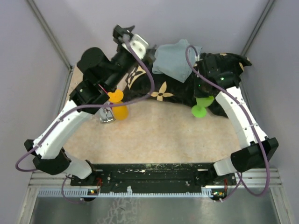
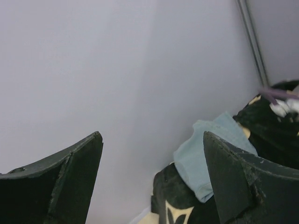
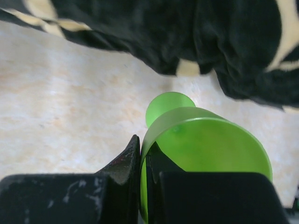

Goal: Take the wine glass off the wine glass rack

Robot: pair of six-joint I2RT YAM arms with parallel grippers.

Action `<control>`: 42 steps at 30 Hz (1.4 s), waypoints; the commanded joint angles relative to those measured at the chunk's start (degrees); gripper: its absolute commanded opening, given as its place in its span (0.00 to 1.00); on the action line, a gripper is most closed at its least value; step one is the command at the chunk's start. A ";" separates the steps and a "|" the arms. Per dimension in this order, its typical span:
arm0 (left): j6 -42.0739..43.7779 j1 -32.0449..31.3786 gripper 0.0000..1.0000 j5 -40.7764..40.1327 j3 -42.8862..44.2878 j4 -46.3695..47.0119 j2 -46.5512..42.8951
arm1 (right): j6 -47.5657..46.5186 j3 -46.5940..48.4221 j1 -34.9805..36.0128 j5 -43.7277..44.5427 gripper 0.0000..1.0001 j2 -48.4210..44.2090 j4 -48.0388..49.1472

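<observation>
A green wine glass [image 1: 202, 106] hangs tilted in the air in front of the black cloth, its round foot [image 3: 169, 106] pointing away from the wrist camera. My right gripper [image 3: 141, 147] is shut on the rim of its bowl [image 3: 210, 144], one finger inside and one outside. An orange wine glass [image 1: 117, 106] sits at the chrome wine glass rack [image 1: 106, 115] on the left, partly under my left arm. My left gripper [image 1: 122, 33] is raised at the back near the wall. In the left wrist view that gripper [image 2: 152, 140] stands open with nothing between its fingers.
A black cloth with cream flowers [image 1: 163, 88] is heaped along the back of the beige mat [image 1: 159, 135], with a light blue cloth [image 1: 173, 63] on top. Grey walls close in the back and both sides.
</observation>
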 commanded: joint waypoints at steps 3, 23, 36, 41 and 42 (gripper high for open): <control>-27.15 13.14 0.92 3.17 17.39 -21.02 7.54 | 6.47 -14.50 -1.19 11.23 0.00 -8.22 10.09; -40.96 42.80 0.92 11.67 8.03 -28.62 -0.05 | 9.76 -33.76 -2.58 9.60 0.00 -8.01 23.54; -41.45 46.96 0.92 13.26 4.25 -29.09 -1.61 | 9.39 -31.62 -2.52 7.13 0.27 -4.27 21.89; -42.36 47.83 0.92 13.35 3.65 -29.19 -1.61 | 9.59 -30.68 -2.61 6.29 0.47 -5.96 21.46; -42.83 48.05 0.92 13.43 3.49 -29.18 -1.59 | 9.59 -30.12 -2.56 6.06 0.49 -6.37 21.17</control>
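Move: My right hand holds the green wine glass by its rim; the bare table spot for its foot lies about 28 cm below the hand, 4 cm back and 6 cm right. From that hand the black cushion's middle is 18 cm ahead, 5 cm right, and the blue cloth 27 cm ahead, 7 cm left. For my empty left hand, the rack is about 7 cm ahead, 22 cm left and 42 cm below; the magenta glass 12 ahead, 18 left, the orange glass level, 12 left. I lower the green glass about 14 cm with my right hand, easing right at first and turning some 15 degrees clockwise, onto the table before the cushion; then I open those fingers about halfway around its rim. Meanwhile my open left hand swings forward, then left about 26 cm and down towards the rack, its fingers turning forward and tipping downward. ##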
